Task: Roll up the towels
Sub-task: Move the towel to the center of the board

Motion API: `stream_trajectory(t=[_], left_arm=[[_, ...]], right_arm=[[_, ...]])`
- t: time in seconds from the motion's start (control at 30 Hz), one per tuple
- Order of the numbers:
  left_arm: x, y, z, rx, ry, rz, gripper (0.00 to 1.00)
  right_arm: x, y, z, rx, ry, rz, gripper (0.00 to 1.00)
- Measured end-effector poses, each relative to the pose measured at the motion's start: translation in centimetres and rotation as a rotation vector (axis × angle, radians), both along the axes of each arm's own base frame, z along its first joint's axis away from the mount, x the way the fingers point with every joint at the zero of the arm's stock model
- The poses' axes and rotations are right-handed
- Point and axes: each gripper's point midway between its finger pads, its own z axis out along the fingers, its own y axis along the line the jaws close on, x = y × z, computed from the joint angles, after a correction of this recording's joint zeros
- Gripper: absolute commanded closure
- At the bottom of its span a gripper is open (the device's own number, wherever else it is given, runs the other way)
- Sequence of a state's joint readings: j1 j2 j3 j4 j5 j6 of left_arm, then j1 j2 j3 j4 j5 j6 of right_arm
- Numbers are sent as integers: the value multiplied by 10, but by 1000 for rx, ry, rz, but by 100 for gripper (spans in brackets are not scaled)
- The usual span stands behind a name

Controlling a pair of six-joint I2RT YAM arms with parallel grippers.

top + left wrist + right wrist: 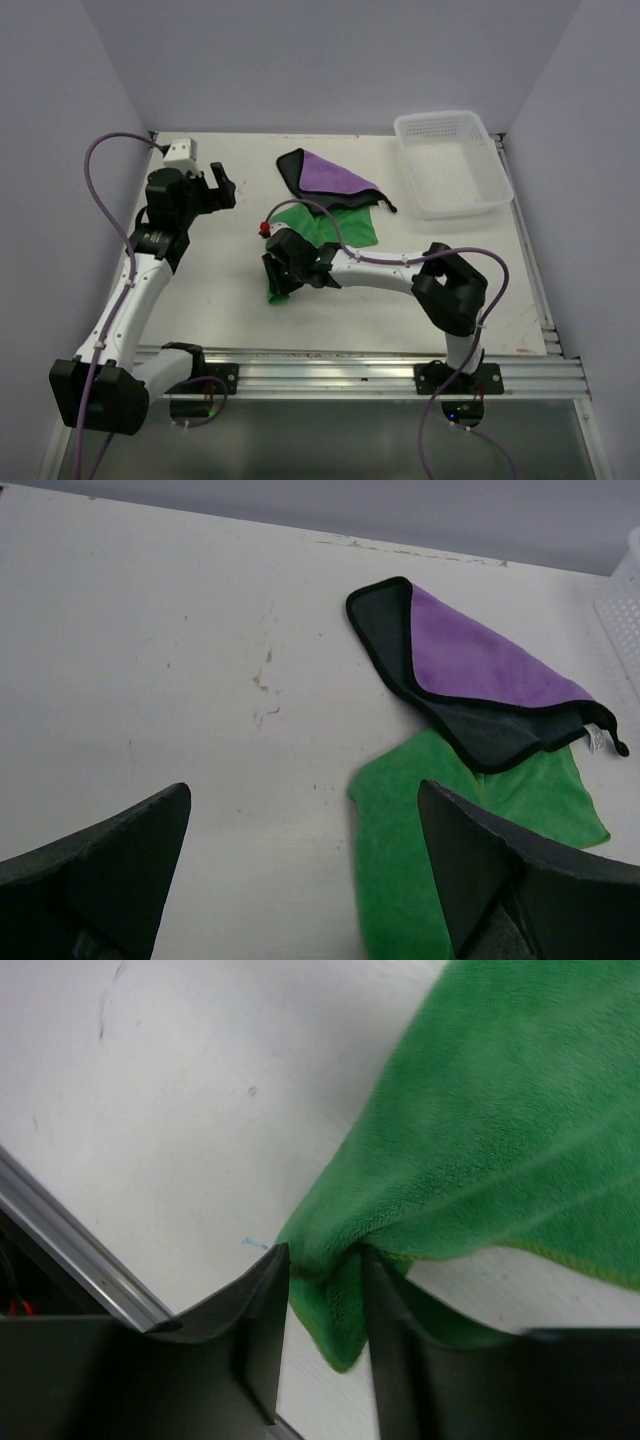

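The green towel (340,226) lies in the middle of the table, its near corner bunched and lifted. My right gripper (278,285) is shut on that corner; in the right wrist view green towel (500,1130) fabric is pinched between the two dark fingers (262,1300). The purple towel (330,177), black on its back and edge, lies folded just behind the green one and overlaps its far edge. In the left wrist view the purple towel (480,670) rests on the green towel (400,880). My left gripper (222,186) hangs open above the table's left side, holding nothing.
A white lattice basket (452,165) stands at the back right corner. A small red part (265,231) sits on the right wrist by the green towel. The metal rail (350,370) runs along the near edge. Purple walls close in the table's sides.
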State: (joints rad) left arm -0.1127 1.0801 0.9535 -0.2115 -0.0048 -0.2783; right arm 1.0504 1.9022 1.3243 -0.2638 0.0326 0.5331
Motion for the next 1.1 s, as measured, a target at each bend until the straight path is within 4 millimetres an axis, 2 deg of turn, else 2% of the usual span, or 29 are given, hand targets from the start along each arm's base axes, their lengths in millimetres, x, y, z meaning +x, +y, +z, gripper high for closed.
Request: stream_trajectory(t=[0.07,0.1,0.17,0.27,0.37,0.4,0.5,0.57,0.63,0.73,0.8,0.87,1.0,1.1], left_arm=[[0,1,0,3,0,7,0],[0,2,0,4,0,12,0],[1,5,0,10,0,26,0],[0,10,0,21,0,54,0],[-1,11,2,20,-6,56,0],[-1,10,3,19,-8,55,0],[-1,8,3,13,-9,40,0],[-1,4,2,6,-6,25,0],[-1,0,0,-5,2,6,0],[0,-7,-5,-21,19,-21,0],[1,-10,-8,-27,28,-37,0],[1,-13,-9,-31,32,-49,0],[1,-18,-13,-43,45,-75,0],[2,-21,-16,-53,55,-91,0]], right_arm=[[-13,11,-4,14,28,26,49],[-18,16,-7,18,44,37,42],[-24,19,-9,22,64,44,39],[-19,14,-3,34,63,21,36],[-5,-5,14,54,52,-24,34],[5,-12,25,72,42,-49,34],[54,-43,65,134,-27,-164,35],[91,-70,84,118,-108,-258,33],[122,-86,101,71,-185,-326,31],[162,-89,118,17,-278,-380,32],[180,-89,113,-15,-298,-400,33],[196,-94,97,-70,-301,-423,33],[220,-116,40,-234,-258,-450,34],[228,-129,4,-321,-218,-456,35]])
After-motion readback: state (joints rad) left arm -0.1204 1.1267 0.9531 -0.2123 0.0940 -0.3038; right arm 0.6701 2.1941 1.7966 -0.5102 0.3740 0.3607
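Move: My right hand has the near-left corner of the green towel between its fingers, some 5 cm above the board. The middle of that towel is about 12 cm ahead and 9 cm to the right. The purple-black towel that I go for next is centred about 31 cm ahead and 17 cm to the right, with the white basket some 30 cm farther right of it and 2 cm farther out. From my left hand the purple-black towel lies about 17 cm ahead, 30 cm right and 23 cm down. With my right hand I ease about 2 cm back and left, opening the fingers to let go of the green corner. Then I lift and swing about 25 cm forward and 15 cm right, arching over the green towel, and come down with open fingers over the near edge of the purple-black towel, turning nearly 30 degrees clockwise. My empty left hand drifts a little left, then some 3 cm right and slightly down. ##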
